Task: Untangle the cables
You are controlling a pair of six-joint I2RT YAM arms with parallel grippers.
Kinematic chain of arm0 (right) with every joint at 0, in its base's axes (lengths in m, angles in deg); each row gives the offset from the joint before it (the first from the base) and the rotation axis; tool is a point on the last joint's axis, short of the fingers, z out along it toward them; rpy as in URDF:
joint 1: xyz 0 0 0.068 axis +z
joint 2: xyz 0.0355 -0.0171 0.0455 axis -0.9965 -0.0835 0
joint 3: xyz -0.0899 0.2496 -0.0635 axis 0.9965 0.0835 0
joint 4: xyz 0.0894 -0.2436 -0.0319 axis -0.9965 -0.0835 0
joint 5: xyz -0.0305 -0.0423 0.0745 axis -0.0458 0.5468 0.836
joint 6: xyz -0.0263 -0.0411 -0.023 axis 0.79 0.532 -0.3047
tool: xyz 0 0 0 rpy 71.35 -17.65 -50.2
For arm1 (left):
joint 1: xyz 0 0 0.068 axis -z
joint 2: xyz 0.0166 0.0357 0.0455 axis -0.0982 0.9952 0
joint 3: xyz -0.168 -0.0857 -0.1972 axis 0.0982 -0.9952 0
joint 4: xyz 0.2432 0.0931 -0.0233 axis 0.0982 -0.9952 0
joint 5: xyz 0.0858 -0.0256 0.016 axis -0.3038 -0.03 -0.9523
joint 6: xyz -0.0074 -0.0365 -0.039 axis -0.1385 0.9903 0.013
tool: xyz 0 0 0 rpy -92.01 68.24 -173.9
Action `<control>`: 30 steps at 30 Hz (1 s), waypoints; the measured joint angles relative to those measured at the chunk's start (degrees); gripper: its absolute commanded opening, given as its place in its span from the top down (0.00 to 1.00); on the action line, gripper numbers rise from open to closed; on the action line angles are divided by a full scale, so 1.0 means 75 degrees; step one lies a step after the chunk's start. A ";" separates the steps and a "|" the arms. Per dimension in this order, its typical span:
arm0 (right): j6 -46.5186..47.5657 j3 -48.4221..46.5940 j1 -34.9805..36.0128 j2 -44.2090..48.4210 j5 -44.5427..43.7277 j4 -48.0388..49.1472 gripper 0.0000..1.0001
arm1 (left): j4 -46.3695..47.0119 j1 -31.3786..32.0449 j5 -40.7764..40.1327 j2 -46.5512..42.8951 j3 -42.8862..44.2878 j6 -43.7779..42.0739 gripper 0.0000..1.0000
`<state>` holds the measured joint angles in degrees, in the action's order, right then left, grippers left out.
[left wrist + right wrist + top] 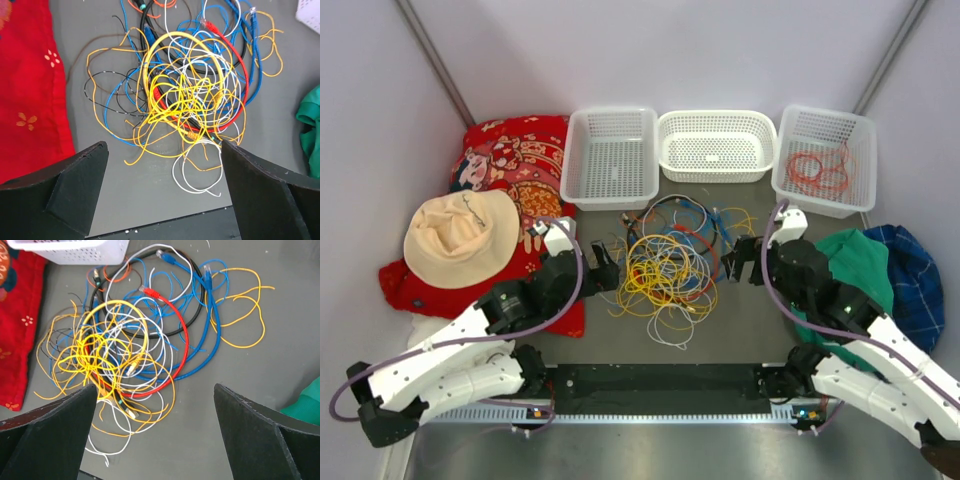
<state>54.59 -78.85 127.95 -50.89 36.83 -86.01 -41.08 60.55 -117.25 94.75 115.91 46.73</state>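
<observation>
A tangled heap of cables (665, 265) in yellow, white, blue, red and black lies on the grey table in front of the baskets. Seen from the left wrist, the cables (185, 90) spread beyond my left gripper (165, 187), which is open with bare table between its fingers. From the right wrist, the cables (135, 345) lie ahead and to the left of my right gripper (155, 432), also open and holding nothing. In the top view the left gripper (605, 272) sits just left of the heap and the right gripper (740, 262) just right of it.
Three white baskets line the back: left (582, 160), middle (670, 155), and right (790, 180) with a coiled orange wire (817, 172) in it. A red cloth (515, 150) with a beige hat (460, 235) lies left. Green (860, 262) and blue (910, 270) cloths lie right.
</observation>
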 measured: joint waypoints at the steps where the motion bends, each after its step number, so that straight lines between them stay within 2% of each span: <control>1: -0.0041 0.0000 0.0000 -0.0052 0.0003 -0.0032 0.01 | -0.0064 0.0000 -0.0009 -0.0154 0.0000 -0.0032 0.01; 9: -0.0565 0.0082 0.0003 0.0102 -0.0076 -0.0175 0.01 | -0.0082 0.0000 0.0122 -0.0519 -0.0082 -0.0175 0.01; 16: -0.1314 0.0606 0.0009 0.0108 -0.1282 -0.0801 0.01 | 0.0254 0.0000 0.0460 0.0140 -0.0606 -0.0125 0.01; 21: -0.1309 0.0670 0.0015 0.0044 -0.1303 -0.0877 0.01 | 0.0734 -0.0003 0.0586 0.0256 -0.0804 -0.0154 0.01; 24: -0.1376 0.0673 0.0006 -0.0493 -0.1174 -0.0743 0.02 | 0.1035 -0.0006 0.0679 0.0548 -0.0860 -0.0181 0.01; 27: -0.1480 0.0708 -0.0131 -0.1536 -0.0898 -0.0385 0.05 | 0.1294 -0.0006 0.0810 0.1139 -0.0868 -0.0195 0.01; 30: -0.1577 0.0708 -0.0761 -0.2707 -0.0393 0.0154 0.10 | 0.1451 -0.0006 0.0933 0.1632 -0.0868 -0.0219 0.01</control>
<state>42.77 -73.54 122.25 -71.20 33.87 -84.85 -30.19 60.51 -110.26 106.99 109.40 45.09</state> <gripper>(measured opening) 0.951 0.989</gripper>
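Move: The cable tangle's middle lies about 8 cm ahead of the left hand, 13 cm to its right and some 19 cm below. From the right hand it is roughly 8 cm ahead, 12 cm left and 21 cm below. White loops trail from the tangle 3 cm back and 14 cm right of the left hand; a loose yellow loop sits 18 cm ahead of the right hand and 4 cm to its right. Both open hands sink towards the tangle, left about 7 cm while drifting rightward, right about 12 cm, tipping down. ##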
